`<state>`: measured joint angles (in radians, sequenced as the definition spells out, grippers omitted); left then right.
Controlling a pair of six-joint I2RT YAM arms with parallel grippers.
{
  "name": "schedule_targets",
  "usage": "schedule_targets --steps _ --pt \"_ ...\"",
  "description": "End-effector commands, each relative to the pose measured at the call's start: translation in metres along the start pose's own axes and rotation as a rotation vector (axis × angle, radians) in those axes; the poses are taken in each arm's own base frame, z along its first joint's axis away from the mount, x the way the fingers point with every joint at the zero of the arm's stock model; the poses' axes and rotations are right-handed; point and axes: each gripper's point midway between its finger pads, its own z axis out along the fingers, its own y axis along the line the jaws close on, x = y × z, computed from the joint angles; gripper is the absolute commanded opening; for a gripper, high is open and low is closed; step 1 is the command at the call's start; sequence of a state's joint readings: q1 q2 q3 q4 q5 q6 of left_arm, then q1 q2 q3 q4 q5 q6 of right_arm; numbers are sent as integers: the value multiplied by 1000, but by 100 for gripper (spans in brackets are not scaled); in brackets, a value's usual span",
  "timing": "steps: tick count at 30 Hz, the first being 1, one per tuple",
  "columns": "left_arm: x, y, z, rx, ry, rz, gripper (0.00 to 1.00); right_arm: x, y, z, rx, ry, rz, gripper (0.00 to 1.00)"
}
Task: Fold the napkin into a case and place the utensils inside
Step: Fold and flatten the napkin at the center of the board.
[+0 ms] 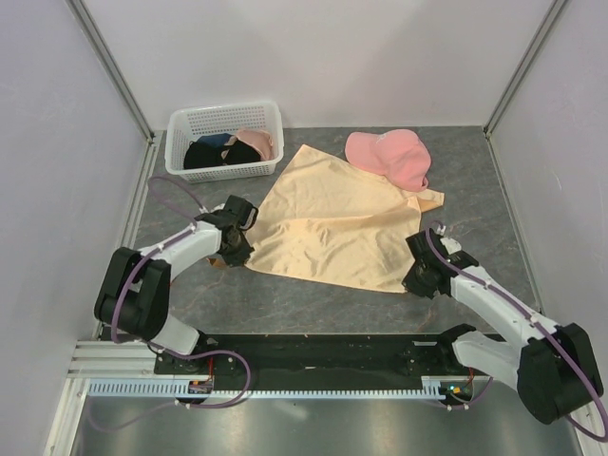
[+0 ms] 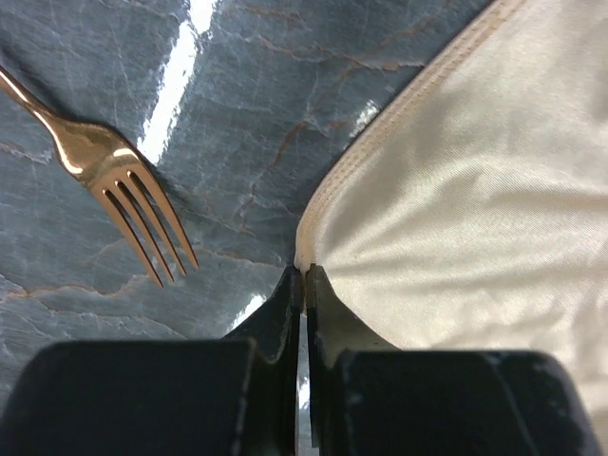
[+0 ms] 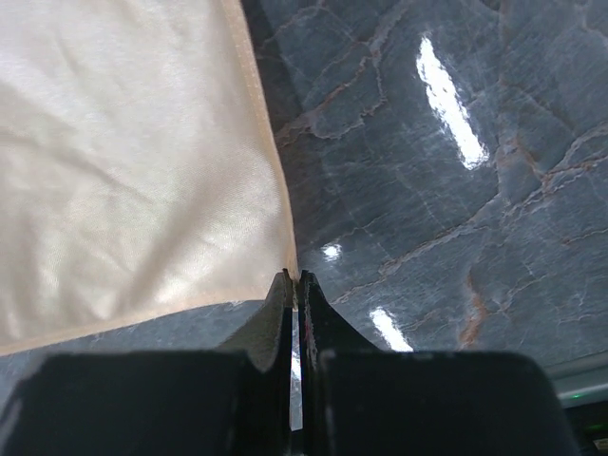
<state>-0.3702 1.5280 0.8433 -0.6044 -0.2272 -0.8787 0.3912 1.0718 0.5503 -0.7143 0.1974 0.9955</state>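
The peach-tan napkin (image 1: 337,223) lies spread flat on the grey table, turned only slightly. My left gripper (image 1: 239,249) is at its near left corner. In the left wrist view that gripper (image 2: 304,272) is shut on the hemmed corner of the napkin (image 2: 475,190). My right gripper (image 1: 418,278) is at the near right corner. In the right wrist view it (image 3: 294,276) pinches the tip of the napkin (image 3: 123,152), shut. Of the utensils, a brown fork (image 2: 104,180) lies on the table just left of the left gripper, tines toward it.
A white basket (image 1: 266,119) with dark and pink clothes stands at the back left. A pink cap (image 1: 389,157) rests at the back right, overlapping the napkin's far right corner. Pale walls close in the table on three sides.
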Motion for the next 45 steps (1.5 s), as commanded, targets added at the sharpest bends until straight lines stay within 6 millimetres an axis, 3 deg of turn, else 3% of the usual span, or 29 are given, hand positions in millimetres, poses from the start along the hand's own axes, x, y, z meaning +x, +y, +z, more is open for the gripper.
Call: schedule_targets --steps 1,4,5,6,8,10,11,13,14,16,17,19,20,21,25,27,30,32,33,36,37,39,40,41,42,43,44,45 --pt "-18 -29 -48 211 -52 -9 2 -32 35 -36 -193 -131 -67 0" --pt "-34 -46 -100 388 -130 48 2 -54 57 -81 -355 -243 -127 0" --pt "-38 -48 -113 426 -159 74 2 -62 67 -107 -439 -290 -151 0" --pt "-49 -52 -144 504 -229 76 2 -67 70 -120 -476 -324 -201 0" --pt "-54 -53 -175 583 -287 117 2 -77 77 -163 -577 -402 -240 0" --pt "-62 -54 -228 707 -380 137 2 -81 71 -190 -605 -457 -300 0" --pt "-64 -51 -243 736 -414 154 2 -89 71 -225 -673 -527 -305 0" --pt "-66 -46 -296 857 -511 180 2 -86 66 -264 -760 -594 -383 0" --pt "-66 -42 -312 889 -547 192 2 -90 63 -300 -822 -663 -399 0" --pt "-64 -28 -361 992 -650 195 2 -76 58 -344 -953 -709 -490 0" --pt "-62 -21 -378 1024 -689 196 2 -74 51 -380 -1025 -774 -502 0" --pt "-59 -8 -413 1091 -763 192 2 -64 41 -417 -1117 -823 -540 0" --pt "-54 4 -432 1132 -812 185 2 -61 31 -445 -1165 -881 -546 0" --pt "-51 10 -450 1177 -853 190 2 -58 25 -456 -1187 -903 -549 0" --pt "-35 32 -491 1305 -932 173 2 -49 1 -500 -1274 -1010 -545 0" --pt "-33 38 -504 1343 -956 160 2 -55 -4 -503 -1249 -1037 -515 0" --pt "-39 32 -509 1358 -935 123 2 -87 -10 -490 -1116 -1081 -364 0" --pt "-46 25 -504 1348 -924 99 2 -114 -3 -466 -986 -1073 -277 0" --pt "-61 16 -492 1294 -907 58 2 -126 10 -450 -932 -1035 -259 0" --pt "-77 -9 -463 1229 -806 7 2 -154 33 -399 -749 -974 -212 0" --pt "-85 -29 -449 1213 -754 13 2 -163 53 -369 -663 -922 -250 0" --pt "-97 -47 -421 1147 -685 -24 2 -181 78 -334 -543 -892 -274 0" --pt "-106 -63 -397 1091 -639 -32 2 -185 86 -314 -498 -880 -304 0" --pt "-112 -72 -385 1069 -628 -32 2 -193 98 -308 -490 -898 -293 0" --pt "-122 -75 -371 1009 -637 -53 2 -199 112 -287 -451 -878 -311 0" --pt "-130 -90 -342 945 -600 -35 2 -201 119 -265 -422 -861 -332 0" --pt "-141 -94 -328 897 -609 -54 2 -209 131 -260 -433 -879 -323 0" --pt "-151 -97 -310 841 -607 -72 2 -213 144 -237 -408 -850 -343 0"
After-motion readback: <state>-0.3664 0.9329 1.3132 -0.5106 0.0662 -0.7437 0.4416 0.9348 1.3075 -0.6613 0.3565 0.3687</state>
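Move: Both my hands are already shut on the napkin's near corners, just above the board. From my left hand the board's centre, under the napkin, lies about 20 cm right and 8 cm ahead; the fork is some 9 cm left, nearly level with it, and the basket about 30 cm ahead and 6 cm left. From my right hand the centre is roughly 18 cm left and 14 cm ahead, and the pink cap is about 35 cm ahead, 5 cm left. I keep both corners pinched and whip the napkin up off the board, nearly 50 cm high, my hands swinging back some 16 cm towards me as the fingers tip from pointing down to pointing forward. Then I fling both hands forward and down over the board, the right one farther and lower, fingers dipping again. ##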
